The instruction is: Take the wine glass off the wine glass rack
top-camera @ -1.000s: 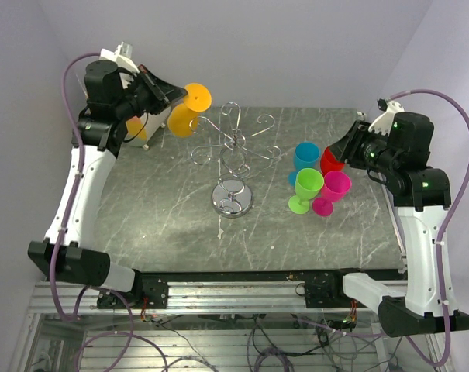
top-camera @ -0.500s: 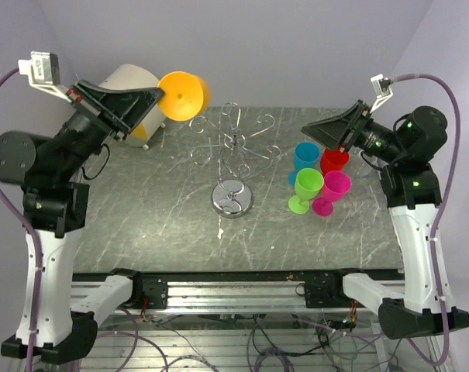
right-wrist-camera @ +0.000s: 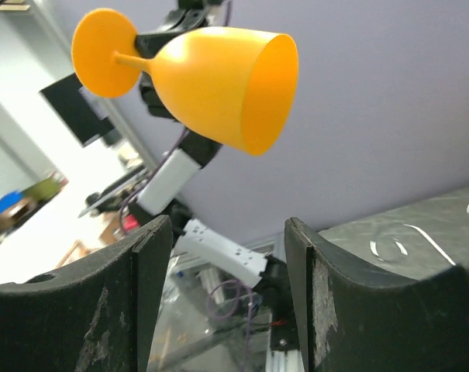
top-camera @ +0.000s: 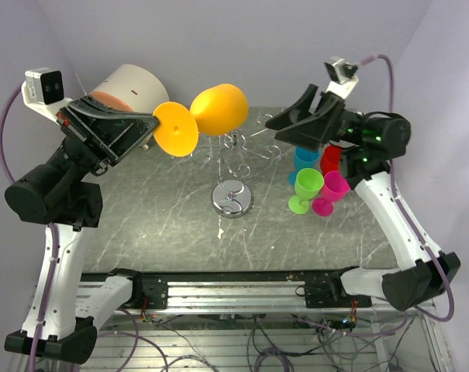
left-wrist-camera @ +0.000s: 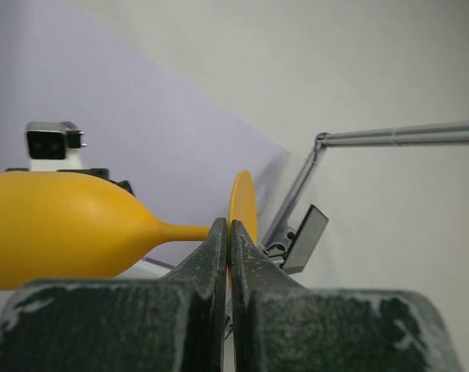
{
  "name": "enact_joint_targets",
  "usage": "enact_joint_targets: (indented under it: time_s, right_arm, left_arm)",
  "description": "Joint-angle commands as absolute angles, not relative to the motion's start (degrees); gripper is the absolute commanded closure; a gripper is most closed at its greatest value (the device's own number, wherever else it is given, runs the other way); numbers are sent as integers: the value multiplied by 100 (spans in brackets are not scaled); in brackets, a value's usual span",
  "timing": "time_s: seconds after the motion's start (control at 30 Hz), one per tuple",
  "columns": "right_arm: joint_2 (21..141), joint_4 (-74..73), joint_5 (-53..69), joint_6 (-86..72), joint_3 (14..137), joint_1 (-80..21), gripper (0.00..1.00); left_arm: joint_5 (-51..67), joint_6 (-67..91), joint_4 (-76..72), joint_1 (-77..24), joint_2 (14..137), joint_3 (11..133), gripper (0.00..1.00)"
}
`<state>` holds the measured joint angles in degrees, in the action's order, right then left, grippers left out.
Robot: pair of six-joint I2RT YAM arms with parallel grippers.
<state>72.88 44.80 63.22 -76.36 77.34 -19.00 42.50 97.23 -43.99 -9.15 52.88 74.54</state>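
The orange wine glass (top-camera: 218, 108) hangs on its side in the air above the back of the table, bowl toward the right. My left gripper (top-camera: 150, 129) is shut on the edge of its round foot (top-camera: 176, 129). In the left wrist view the thin foot (left-wrist-camera: 243, 203) is pinched between my left gripper's (left-wrist-camera: 228, 229) jaws, with the bowl (left-wrist-camera: 56, 232) to the left. The wine glass rack (top-camera: 234, 147) stands below on its chrome base (top-camera: 232, 198), with no glass on it. My right gripper (top-camera: 284, 120) is raised and open, with nothing between its jaws, facing the glass (right-wrist-camera: 218, 85), which shows above it (right-wrist-camera: 228, 232).
Several plastic glasses stand at the table's right: blue (top-camera: 305, 155), red (top-camera: 332, 159), green (top-camera: 307, 186) and pink (top-camera: 334, 188). A white cylinder (top-camera: 132, 84) sits at the back left behind the left arm. Lilac walls close in the back and sides.
My left arm rose and turned, carrying the orange glass above the rack and tipping it sideways. My right arm lifted off the glasses, turned toward the orange glass and opened wider.
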Motion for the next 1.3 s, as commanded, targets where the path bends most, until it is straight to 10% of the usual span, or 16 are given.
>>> enact_joint_targets:
  time_s: [0.0, 0.93, 1.03, 1.13, 1.27]
  right_arm:
    - [7461, 4810, 6085, -7275, 8121, -2332, 40]
    - [7995, 5665, 5588, -7286, 8848, -3778, 45]
    - [8007, 5596, 5555, -7165, 8859, -3931, 60]
    - [7930, 5525, 5546, -7079, 8774, -3962, 100]
    - [7642, 4947, 5530, -6621, 8734, -3953, 100]
  left_arm:
    - [4255, 10968, -6553, -914, 5309, 7280, 93]
    - [4192, 11263, -7097, -914, 5235, 6776, 93]
    - [4201, 11231, -7060, -914, 5229, 6737, 93]
    - [4206, 11211, -7053, -910, 5229, 6677, 93]
    - [4202, 10988, -6753, -914, 5139, 6555, 89]
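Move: The left hand already holds the orange wine glass by its foot; the bowl lies about 9 cm to its right, 4 cm ahead and some 5 cm lower. From the open right hand that bowl is roughly 10 cm to the left, nearly level fore and aft, and about 6 cm higher. The rack stands well below, some 9 cm left and 7 cm ahead of the right hand, and the green glass, down on the table, 12 cm right and 6 cm ahead. The right hand comes back about 8 cm, left and up some 5 to 6 cm each, its wrist turning counter-clockwise with the fingertips tipping upward, and on reaching the orange glass's bowl its open fingers shut and pinch the wall at the rim. Meanwhile the left hand, still pinching the foot, draws the glass back about 5 cm, mostly early on, turning some 10 degrees clockwise, then all but holds still for the right hand to reach the bowl. ##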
